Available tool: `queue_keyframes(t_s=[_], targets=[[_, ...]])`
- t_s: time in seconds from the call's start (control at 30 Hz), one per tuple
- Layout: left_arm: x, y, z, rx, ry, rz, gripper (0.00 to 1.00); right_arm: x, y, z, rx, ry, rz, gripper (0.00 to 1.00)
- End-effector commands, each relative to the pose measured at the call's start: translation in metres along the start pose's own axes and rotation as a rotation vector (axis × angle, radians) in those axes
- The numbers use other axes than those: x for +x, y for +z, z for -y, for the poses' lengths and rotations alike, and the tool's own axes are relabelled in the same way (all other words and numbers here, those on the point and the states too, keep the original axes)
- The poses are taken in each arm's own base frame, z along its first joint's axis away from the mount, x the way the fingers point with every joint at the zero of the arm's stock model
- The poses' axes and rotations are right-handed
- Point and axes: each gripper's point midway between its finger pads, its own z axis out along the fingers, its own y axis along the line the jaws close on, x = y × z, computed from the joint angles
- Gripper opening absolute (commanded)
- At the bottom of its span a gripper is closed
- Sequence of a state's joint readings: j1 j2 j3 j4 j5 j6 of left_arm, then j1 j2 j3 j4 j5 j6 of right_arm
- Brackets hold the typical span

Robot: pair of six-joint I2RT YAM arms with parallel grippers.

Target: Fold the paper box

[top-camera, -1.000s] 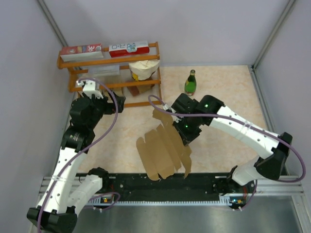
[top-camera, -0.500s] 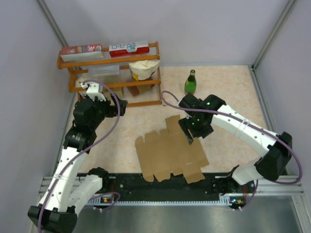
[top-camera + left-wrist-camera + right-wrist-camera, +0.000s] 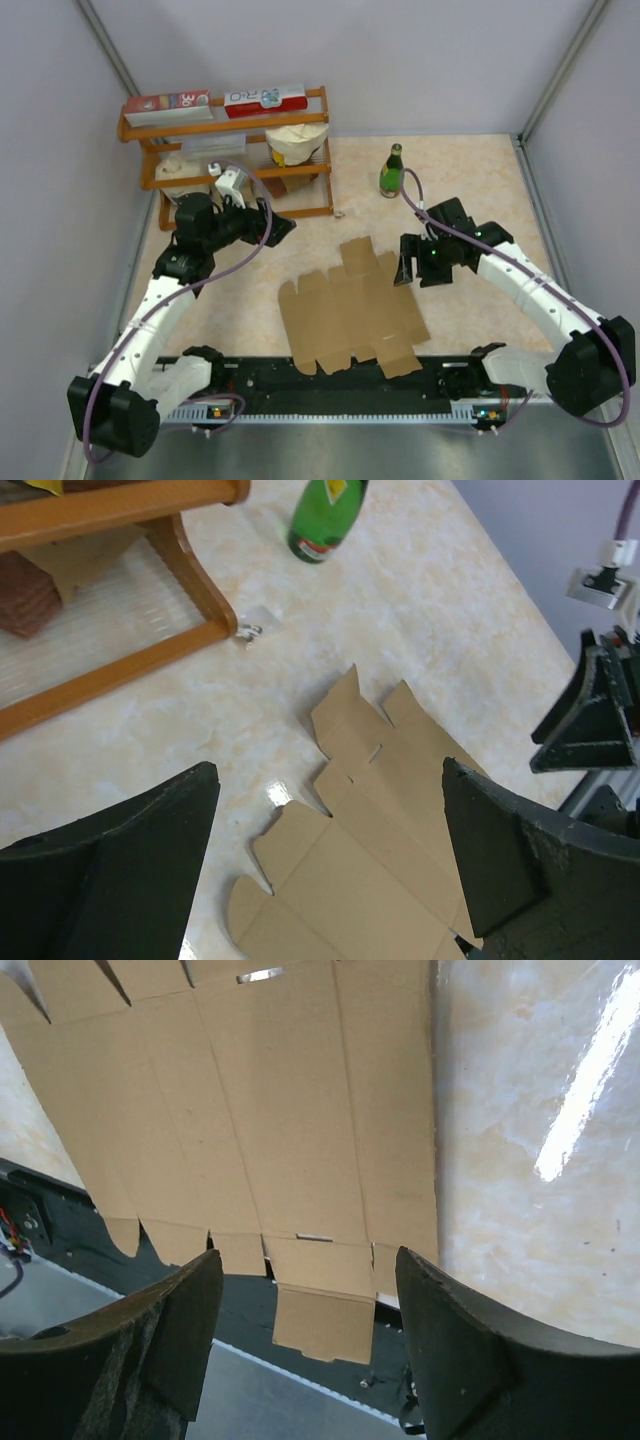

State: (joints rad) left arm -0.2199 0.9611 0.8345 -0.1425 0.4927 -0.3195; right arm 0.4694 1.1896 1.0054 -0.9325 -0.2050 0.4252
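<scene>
The paper box [image 3: 350, 310] is a flat brown die-cut sheet lying on the table, its near flap reaching over the black strip at the front edge. My left gripper [image 3: 281, 228] hovers open to the upper left of the sheet, apart from it; in the left wrist view the sheet [image 3: 385, 830] lies below between the wide-spread fingers [image 3: 120, 880]. My right gripper [image 3: 405, 268] stands open just off the sheet's right edge, holding nothing. The right wrist view looks down on the sheet [image 3: 280, 1110] beyond its parted fingers [image 3: 470, 1350].
A wooden shelf [image 3: 310, 95] with printed cartons and goods stands at the back left. A green bottle [image 3: 392, 170] stands behind the right gripper. A black rail [image 3: 250, 375] runs along the near edge. Grey walls close both sides.
The right gripper opened and let go of the sheet, which dropped flat onto the table; the right arm drew back to the right. The left arm swung in toward the sheet.
</scene>
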Motion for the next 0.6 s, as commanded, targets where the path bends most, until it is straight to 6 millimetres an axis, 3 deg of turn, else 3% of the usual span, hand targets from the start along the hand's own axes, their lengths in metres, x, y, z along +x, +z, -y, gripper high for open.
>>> queue_keyframes(t_s=[0.0, 0.27, 0.57], targets=[[0.0, 0.006, 0.022, 0.12, 0.042, 0.001, 0.96, -0.029, 0.013, -0.019, -0.17, 0.051, 0.108, 0.69], [0.022, 0.027, 0.021, 0.031, 0.075, -0.056, 0.95, -0.046, 0.035, 0.005, -0.04, 0.084, 0.167, 0.69], [0.067, 0.097, 0.045, 0.117, 0.24, -0.199, 0.91, -0.037, 0.047, 0.013, -0.031, 0.093, 0.156, 0.69]])
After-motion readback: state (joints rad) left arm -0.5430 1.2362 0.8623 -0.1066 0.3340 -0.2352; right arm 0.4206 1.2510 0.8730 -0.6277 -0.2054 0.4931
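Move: The paper box lies flat. Its far flap is about 16 cm to the left hand's right, 2 cm ahead and 24 cm below; the shelf's near right corner is 11 cm ahead of that hand and 10 cm right. The box's far right corner flap lies some 7 cm ahead of the right hand, 3 cm left and 14 cm below. From the right hand, the far flap is 9 cm ahead, 11 cm left; the bottle 23 cm ahead, 3 cm left. Left hand swings 9 cm right and 8 down towards the far flap; right eases 4 forward, 3 down. ##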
